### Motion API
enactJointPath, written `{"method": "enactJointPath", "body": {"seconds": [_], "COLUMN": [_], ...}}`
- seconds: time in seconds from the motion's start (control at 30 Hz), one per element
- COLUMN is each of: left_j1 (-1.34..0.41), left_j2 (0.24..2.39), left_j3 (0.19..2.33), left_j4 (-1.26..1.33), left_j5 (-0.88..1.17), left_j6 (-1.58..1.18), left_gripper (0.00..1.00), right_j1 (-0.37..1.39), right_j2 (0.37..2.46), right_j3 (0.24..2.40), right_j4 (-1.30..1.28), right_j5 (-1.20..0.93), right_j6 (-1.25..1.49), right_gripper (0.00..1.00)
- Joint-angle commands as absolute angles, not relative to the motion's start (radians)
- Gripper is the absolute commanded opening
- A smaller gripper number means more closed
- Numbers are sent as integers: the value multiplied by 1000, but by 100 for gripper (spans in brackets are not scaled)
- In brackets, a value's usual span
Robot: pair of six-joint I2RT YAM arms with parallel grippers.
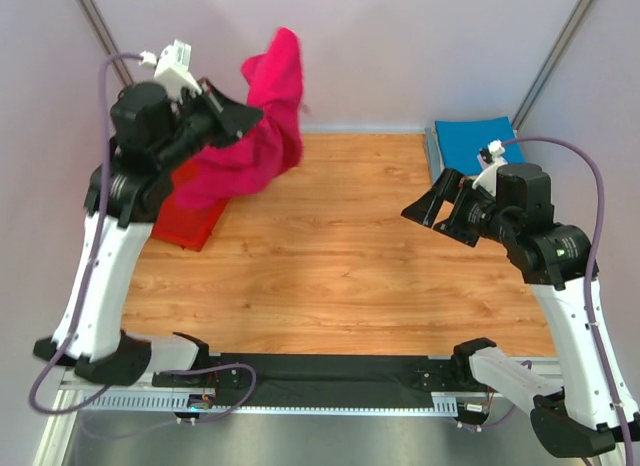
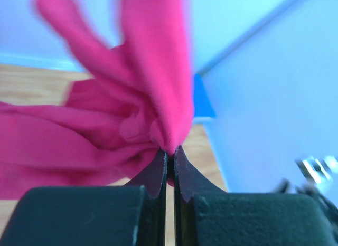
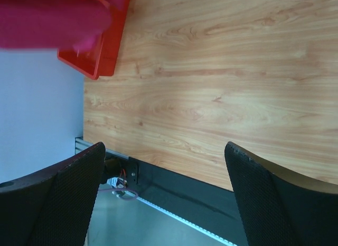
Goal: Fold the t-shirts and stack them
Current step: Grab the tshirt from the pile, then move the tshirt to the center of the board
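Note:
My left gripper [image 1: 247,121] is shut on a bunched fold of the magenta-pink t-shirt [image 1: 262,126], held up at the back left. The cloth trails down to the red bin [image 1: 188,224]. In the left wrist view the pink t-shirt [image 2: 142,103] is pinched at the tips of my left gripper [image 2: 170,153]. A bright blue t-shirt [image 1: 476,140] lies folded flat at the back right, and its corner [image 2: 203,101] shows past the pink cloth. My right gripper [image 1: 428,198] hovers open over the table's right side. Nothing lies between the fingers of the right gripper [image 3: 165,148].
The red plastic bin [image 3: 107,49] stands at the table's left edge with pink cloth [image 3: 47,21] hanging over it. Bare wooden tabletop [image 1: 340,256] spans the middle. A black rail [image 1: 330,371] runs along the near edge. Pale walls close in on three sides.

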State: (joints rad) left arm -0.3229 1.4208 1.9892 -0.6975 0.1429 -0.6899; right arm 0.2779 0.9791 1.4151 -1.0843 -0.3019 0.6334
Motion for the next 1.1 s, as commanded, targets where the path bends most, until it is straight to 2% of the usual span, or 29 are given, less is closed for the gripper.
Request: {"method": "enactJointPath", "body": {"seconds": [0.0,0.2,0.27,0.3,0.33,0.4,0.43,0.5,0.53,0.57,0.73,0.93,1.07], "left_j1": [-382,-495,-527,-534,-537,-537,-537,-537,-537,-537,-535,-532,-493], "left_j2": [1304,1022,945,925,895,867,845,825,815,812,860,899,928], "left_j3": [1785,1245,1056,998,894,801,792,795,799,805,835,841,847], "left_j4": [-726,-670,-663,-661,-649,-664,-682,-762,-803,-825,-952,-977,-989], "left_j5": [193,255,276,285,320,340,336,296,282,252,176,155,166], "left_j6": [-785,-886,-903,-920,-925,-911,-898,-856,-844,-821,-792,-793,-779], "left_gripper": [0,0,4,10,22,36,45,53,65,68,70,70,70], "right_j1": [273,275,273,275,275,273,276,278,282,300,446,742,899], "right_j2": [962,937,913,904,896,879,877,880,885,905,1029,1260,1364], "right_j3": [1476,1411,1349,1321,1263,1198,1137,1077,1018,996,939,1003,968], "right_j4": [-1103,-1152,-1151,-1140,-1129,-1103,-1091,-1036,-1010,-956,-804,-652,-438], "right_j5": [-226,-178,-161,-155,-156,-172,-187,-245,-265,-294,-270,-236,-270], "right_j6": [604,624,632,632,629,632,634,650,660,678,722,814,772], "right_gripper": [95,93,92,92,91,90,86,84,82,82,75,72,70]}}
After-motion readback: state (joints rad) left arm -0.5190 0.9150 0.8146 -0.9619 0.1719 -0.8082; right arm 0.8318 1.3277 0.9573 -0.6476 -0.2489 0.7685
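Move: The left hand, its shut fingers pinching the airborne t-shirt, is high up; the bare table near the front middle, where the shirt is taken, lies about 21 cm back, 8 cm to its right and 48 cm below. From that hand the red box sits some 11 cm ahead, 21 cm left and 46 cm below. From the open right hand the same bare patch is about 6 cm back, 21 cm left and 31 cm down, and the folded pile roughly 32 cm ahead, 22 cm right and 28 cm below. The left hand swings the pinched t-shirt back towards the robot, then plunges while still drawing back, about 36 cm down and 21 cm back in all, tipping some 50 degrees to point steeply down; its fingers open partway through the drop, let go of the shirt and stay open just above the table. The right hand first hangs nearly still, then sinks about 20 cm and sweeps some 14 cm left over the shirt, tipping down and turning counter-clockwise, its fingers narrowing a little but still open. ##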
